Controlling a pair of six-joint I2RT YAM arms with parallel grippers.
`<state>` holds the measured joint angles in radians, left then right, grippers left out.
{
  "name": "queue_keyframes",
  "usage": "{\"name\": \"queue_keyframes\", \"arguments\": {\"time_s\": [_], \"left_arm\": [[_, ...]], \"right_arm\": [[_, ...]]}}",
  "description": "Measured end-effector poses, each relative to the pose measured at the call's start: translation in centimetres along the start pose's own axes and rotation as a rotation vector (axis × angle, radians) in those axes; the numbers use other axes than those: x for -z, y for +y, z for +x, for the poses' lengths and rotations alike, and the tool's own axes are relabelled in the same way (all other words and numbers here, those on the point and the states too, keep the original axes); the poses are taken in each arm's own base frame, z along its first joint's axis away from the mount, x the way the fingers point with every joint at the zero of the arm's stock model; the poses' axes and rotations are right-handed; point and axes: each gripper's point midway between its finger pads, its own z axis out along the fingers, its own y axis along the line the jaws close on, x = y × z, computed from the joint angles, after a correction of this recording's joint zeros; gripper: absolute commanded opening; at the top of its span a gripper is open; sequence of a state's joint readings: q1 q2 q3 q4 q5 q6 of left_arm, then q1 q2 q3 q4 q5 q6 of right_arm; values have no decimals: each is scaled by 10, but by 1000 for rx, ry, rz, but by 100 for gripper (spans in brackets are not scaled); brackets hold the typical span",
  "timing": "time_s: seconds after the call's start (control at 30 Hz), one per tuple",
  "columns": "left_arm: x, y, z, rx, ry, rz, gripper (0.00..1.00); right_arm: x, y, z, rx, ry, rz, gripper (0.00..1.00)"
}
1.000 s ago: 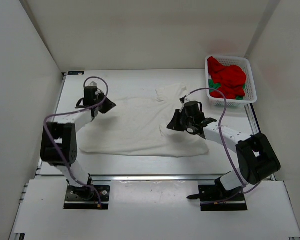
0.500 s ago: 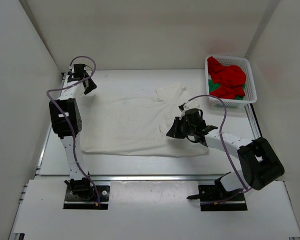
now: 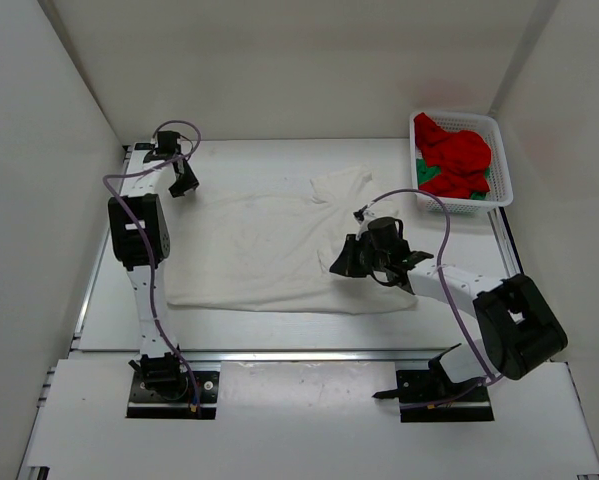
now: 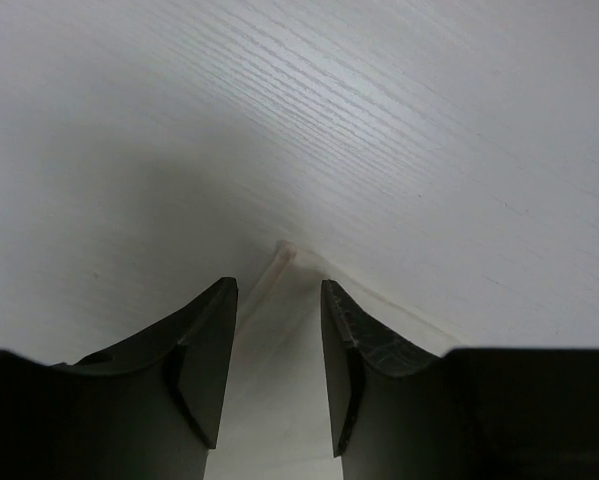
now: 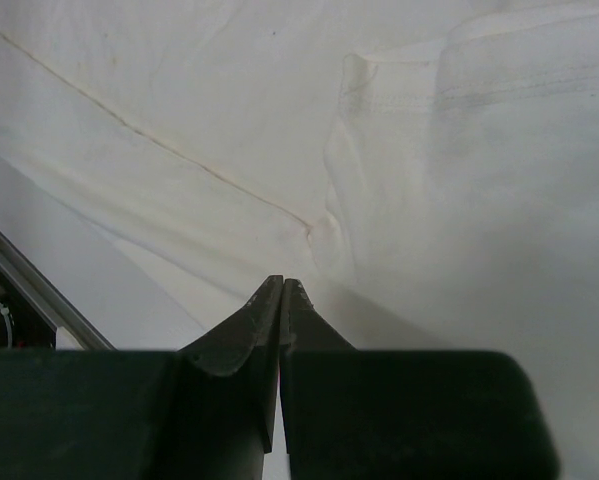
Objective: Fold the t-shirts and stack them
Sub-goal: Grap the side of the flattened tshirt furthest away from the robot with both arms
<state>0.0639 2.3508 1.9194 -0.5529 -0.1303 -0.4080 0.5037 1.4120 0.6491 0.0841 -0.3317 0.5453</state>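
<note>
A white t-shirt (image 3: pixel 269 250) lies spread flat on the table. My left gripper (image 3: pixel 186 188) sits at the shirt's far left hem corner. In the left wrist view the left gripper (image 4: pixel 279 290) is open, and the pointed tip of the white t-shirt (image 4: pixel 277 380) lies loose on the table between the fingers. My right gripper (image 3: pixel 336 268) rests over the shirt's right side. In the right wrist view the right gripper (image 5: pixel 282 284) is shut, tips down close to the white t-shirt (image 5: pixel 429 150), with no cloth seen between them. A red t-shirt (image 3: pixel 464 152) and a green t-shirt (image 3: pixel 428 172) lie bunched in the basket.
The white lattice basket (image 3: pixel 503 165) stands at the far right corner of the table. White walls close in the left, right and back sides. A metal rail (image 3: pixel 299 355) runs along the table's near edge, in front of the arm bases.
My left arm stretched out to the far left corner and its jaws opened, leaving the hem corner lying there. My right gripper shifted slightly nearer and stayed shut.
</note>
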Motion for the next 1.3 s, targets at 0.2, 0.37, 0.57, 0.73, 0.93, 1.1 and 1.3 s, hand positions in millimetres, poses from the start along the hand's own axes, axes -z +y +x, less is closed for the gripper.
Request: {"name": "queue_keyframes", "arguments": {"time_s": [0.2,0.37,0.57,0.73,0.93,1.1,1.3], "left_arm": [[-11,-6,-7,1,8,10,37],[-14,-9,-8,-3,16,12,27],[-15,-10,-6,1,19,22,5],[-13,-10,-5,24,4,38,0],[-1,-5,6,108,19,74,0],[22,-4,7,153,-2,102,0],[51,-27,-17,174,-81,196,0]], "right_arm": [[-1,1,-1,-1,3,-1,0],[-1,4,-7,4,-9,-9,1],[2,3,-24,-7,-41,-7,12],[2,-10,-80,-36,-137,29,20],[-18,-50,-180,-27,-282,196,28],[-43,-104,-258,-40,-338,326,31],[-81,-177,-294,-53,-265,476,33]]}}
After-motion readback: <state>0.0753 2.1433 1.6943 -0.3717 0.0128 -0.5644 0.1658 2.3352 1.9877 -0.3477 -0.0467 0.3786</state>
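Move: The far-left corner of the white t-shirt is practically between the left fingers, about 1 cm ahead and 1 cm below; a black strip lies some 14 cm farther out and 14 cm left. The right hand's far-right corner lies about 36 cm ahead, 9 cm right and 6 cm below it; the basket is about 34 cm ahead and 38 cm right, some 4 cm lower. Left pinches its t-shirt corner and lifts about 6 cm; right, opening, sweeps forward some 33 cm towards the far-right corner. ##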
